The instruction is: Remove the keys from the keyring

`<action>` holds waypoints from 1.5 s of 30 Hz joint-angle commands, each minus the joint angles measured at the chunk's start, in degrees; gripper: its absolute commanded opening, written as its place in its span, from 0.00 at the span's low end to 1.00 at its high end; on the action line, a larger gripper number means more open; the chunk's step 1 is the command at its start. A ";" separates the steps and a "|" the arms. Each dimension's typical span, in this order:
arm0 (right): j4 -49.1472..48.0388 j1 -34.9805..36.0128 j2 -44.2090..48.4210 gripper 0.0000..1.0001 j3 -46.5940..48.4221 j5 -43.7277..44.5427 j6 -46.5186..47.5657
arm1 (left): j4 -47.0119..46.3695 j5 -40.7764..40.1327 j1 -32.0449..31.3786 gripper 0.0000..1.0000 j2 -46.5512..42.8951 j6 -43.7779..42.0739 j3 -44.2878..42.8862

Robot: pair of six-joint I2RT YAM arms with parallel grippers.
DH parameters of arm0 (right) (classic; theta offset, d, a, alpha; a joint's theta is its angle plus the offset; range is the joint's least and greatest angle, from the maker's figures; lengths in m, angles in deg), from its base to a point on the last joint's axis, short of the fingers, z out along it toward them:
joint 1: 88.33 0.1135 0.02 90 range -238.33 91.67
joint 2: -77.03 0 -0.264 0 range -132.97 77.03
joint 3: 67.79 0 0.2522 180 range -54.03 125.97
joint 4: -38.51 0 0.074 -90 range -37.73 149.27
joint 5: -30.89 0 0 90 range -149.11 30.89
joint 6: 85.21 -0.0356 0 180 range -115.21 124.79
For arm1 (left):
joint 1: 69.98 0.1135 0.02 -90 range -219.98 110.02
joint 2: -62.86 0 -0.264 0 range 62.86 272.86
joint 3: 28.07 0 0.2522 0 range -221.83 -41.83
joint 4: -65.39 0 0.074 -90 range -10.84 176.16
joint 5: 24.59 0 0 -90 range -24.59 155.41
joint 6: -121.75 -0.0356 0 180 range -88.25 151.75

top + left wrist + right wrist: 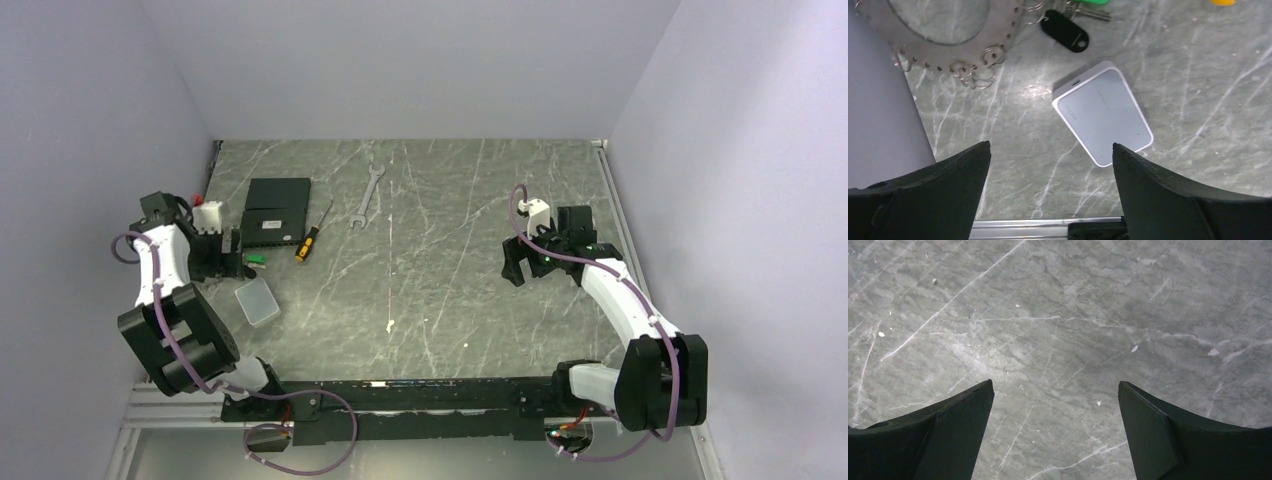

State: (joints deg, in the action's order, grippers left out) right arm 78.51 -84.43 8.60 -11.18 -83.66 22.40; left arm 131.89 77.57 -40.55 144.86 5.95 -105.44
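In the left wrist view the keyring [1000, 37] fills the top left corner: a wide flat grey metal hoop with a row of holes and small split rings hanging from its rim. A green key [1093, 4] and a black tag [1065, 30] lie at its right side. From above, the green key [256, 260] shows just right of my left gripper [228, 264]. My left gripper [1050, 145] is open, hovering nearer than the ring, touching nothing. My right gripper [1055, 382] is open over bare marble, far right of the keys [516, 268].
A white flat device [1103, 112] [258, 300] lies by the left gripper. A black box [278, 210], an orange-handled screwdriver [313, 232] and a silver wrench [367, 197] lie further back. The left wall [878, 125] and the front rail [1048, 227] are close to the left gripper.
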 commanded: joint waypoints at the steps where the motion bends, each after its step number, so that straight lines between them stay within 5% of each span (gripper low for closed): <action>1: -0.21 0.19 -0.25 1.00 2.51 -1.27 0.69 | -3.60 0.91 3.81 0.95 0.54 -0.26 1.65; 8: -0.03 0.17 -0.50 1.00 2.45 -1.53 0.42 | -6.55 3.23 8.16 0.82 4.99 -4.87 0.22; 17: -0.14 0.16 -0.70 1.00 2.41 -1.17 0.30 | -12.07 0.23 9.29 0.51 11.26 -3.50 -0.50; 45: -0.14 0.15 -1.52 1.00 2.22 -1.42 0.32 | -21.47 -3.47 9.33 0.40 19.06 0.22 0.91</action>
State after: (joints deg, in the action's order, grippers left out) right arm 78.82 -84.41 7.21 -10.98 -83.75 22.38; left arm 111.91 74.45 -31.44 163.02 5.01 -104.46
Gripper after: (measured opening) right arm 0.994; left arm 0.422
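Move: The small rings on the keyring's near edge lie about 9 cm left of the left hand, 2 or 3 cm ahead and 9 cm below. On the table beyond them, the middle of the keyring's metal plate is some 10 cm ahead and 11 left of this hand; the black tag is 8 cm ahead and 1 right, the white box 3 cm back and 5 right. From the right hand, those small rings lie roughly 73 cm left, level, and 9 cm down. The left hand sweeps about 9 cm left and sinks some 8 cm towards the small rings on the keyring's near edge, at first drifting back a touch, then easing about 3 cm forward as it comes down, with a slight counter-clockwise turn of some 10 degrees. On the way the fingers narrow from wide open to a little under half open, so that their tips come down close around those rings without shutting on them; whether they touch can't be seen. ##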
